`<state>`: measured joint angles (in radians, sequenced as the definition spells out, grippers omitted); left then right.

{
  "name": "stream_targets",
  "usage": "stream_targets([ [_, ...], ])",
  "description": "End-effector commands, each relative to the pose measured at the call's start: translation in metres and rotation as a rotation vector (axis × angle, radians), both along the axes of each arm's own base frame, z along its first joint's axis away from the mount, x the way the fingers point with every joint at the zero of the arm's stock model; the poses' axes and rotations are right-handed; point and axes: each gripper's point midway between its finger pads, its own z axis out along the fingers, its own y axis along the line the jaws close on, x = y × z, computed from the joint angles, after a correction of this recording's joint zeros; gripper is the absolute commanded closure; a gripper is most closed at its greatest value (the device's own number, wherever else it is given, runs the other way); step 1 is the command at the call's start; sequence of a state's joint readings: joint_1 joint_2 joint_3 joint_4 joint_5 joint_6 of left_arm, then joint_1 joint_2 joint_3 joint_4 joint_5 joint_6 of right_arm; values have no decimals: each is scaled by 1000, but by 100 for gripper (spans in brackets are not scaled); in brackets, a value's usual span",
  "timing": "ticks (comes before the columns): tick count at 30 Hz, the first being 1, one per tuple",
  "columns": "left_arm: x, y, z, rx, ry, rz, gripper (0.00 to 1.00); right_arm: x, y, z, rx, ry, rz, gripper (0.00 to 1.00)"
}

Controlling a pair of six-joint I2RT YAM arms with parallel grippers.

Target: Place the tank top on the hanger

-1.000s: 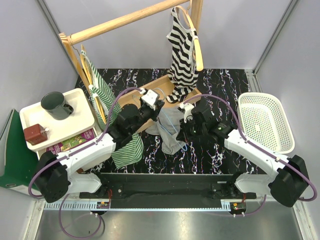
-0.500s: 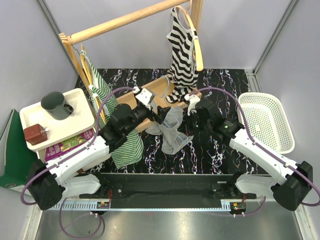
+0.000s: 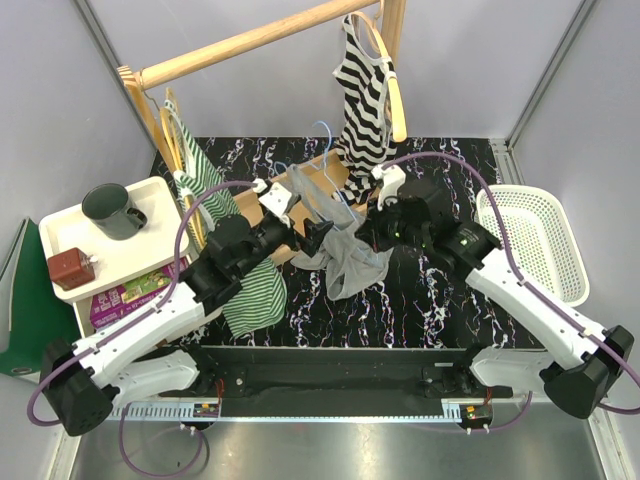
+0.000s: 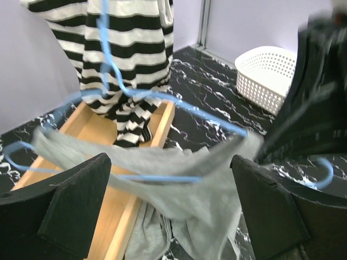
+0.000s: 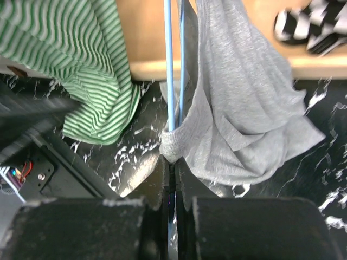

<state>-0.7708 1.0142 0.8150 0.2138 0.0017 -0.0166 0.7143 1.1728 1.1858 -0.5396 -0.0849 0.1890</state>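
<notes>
The grey tank top (image 3: 350, 262) hangs from the light-blue wire hanger (image 3: 327, 165) over the table, its hook pointing up. My right gripper (image 3: 368, 237) is shut on the hanger's wire (image 5: 169, 65) together with a bunched edge of the tank top (image 5: 238, 103). My left gripper (image 3: 316, 233) is just left of the cloth and stands open. In the left wrist view its fingers (image 4: 76, 200) are spread wide on either side of the stretched tank top (image 4: 190, 184) and the hanger wire (image 4: 157, 177), touching neither.
A wooden rack (image 3: 250, 40) holds a black-and-white striped top (image 3: 362, 100); its wooden base (image 3: 330, 180) lies behind the grippers. A green-striped top (image 3: 255, 295) hangs at left. A white basket (image 3: 530, 245) is at right. A tray (image 3: 150, 250) carries a mug (image 3: 115, 210) and a red box (image 3: 70, 268).
My left gripper has let go of the tank top and opened wide. My right gripper has lifted the hanger up and back with the tank top on it.
</notes>
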Motion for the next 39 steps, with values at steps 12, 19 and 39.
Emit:
stream_targets([
  [12, -20, 5, -23, 65, 47, 2, 1, 26, 1, 116, 62, -269, -21, 100],
  [19, -23, 6, -30, 75, 57, 1, 1, 29, -6, 149, 61, -349, -40, 100],
  [39, -24, 15, -42, 88, 69, 33, 1, 47, -15, 224, 83, -534, -107, 100],
])
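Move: The wooden rail, where an empty stretch waits for the hanger, is about 28 cm ahead of the right hand, 15 cm left and 28 cm above. From that hand, the black-striped top hangs roughly 30 cm ahead and 3 cm right; the wooden tray lies some 28 cm ahead, 12 cm left, 24 cm below. The grey tank top's middle sits about 4 cm ahead of the left hand, 6 cm right, 17 cm below. Keep the right gripper shut on the tank top's shoulder and the blue hanger together, and lift them about 17 cm, easing some 4 cm forward towards the wooden rail while tipping the fingers up roughly 20 degrees. Lower the left gripper about 6 cm and draw it back slightly, its fingers staying wide open and empty. ##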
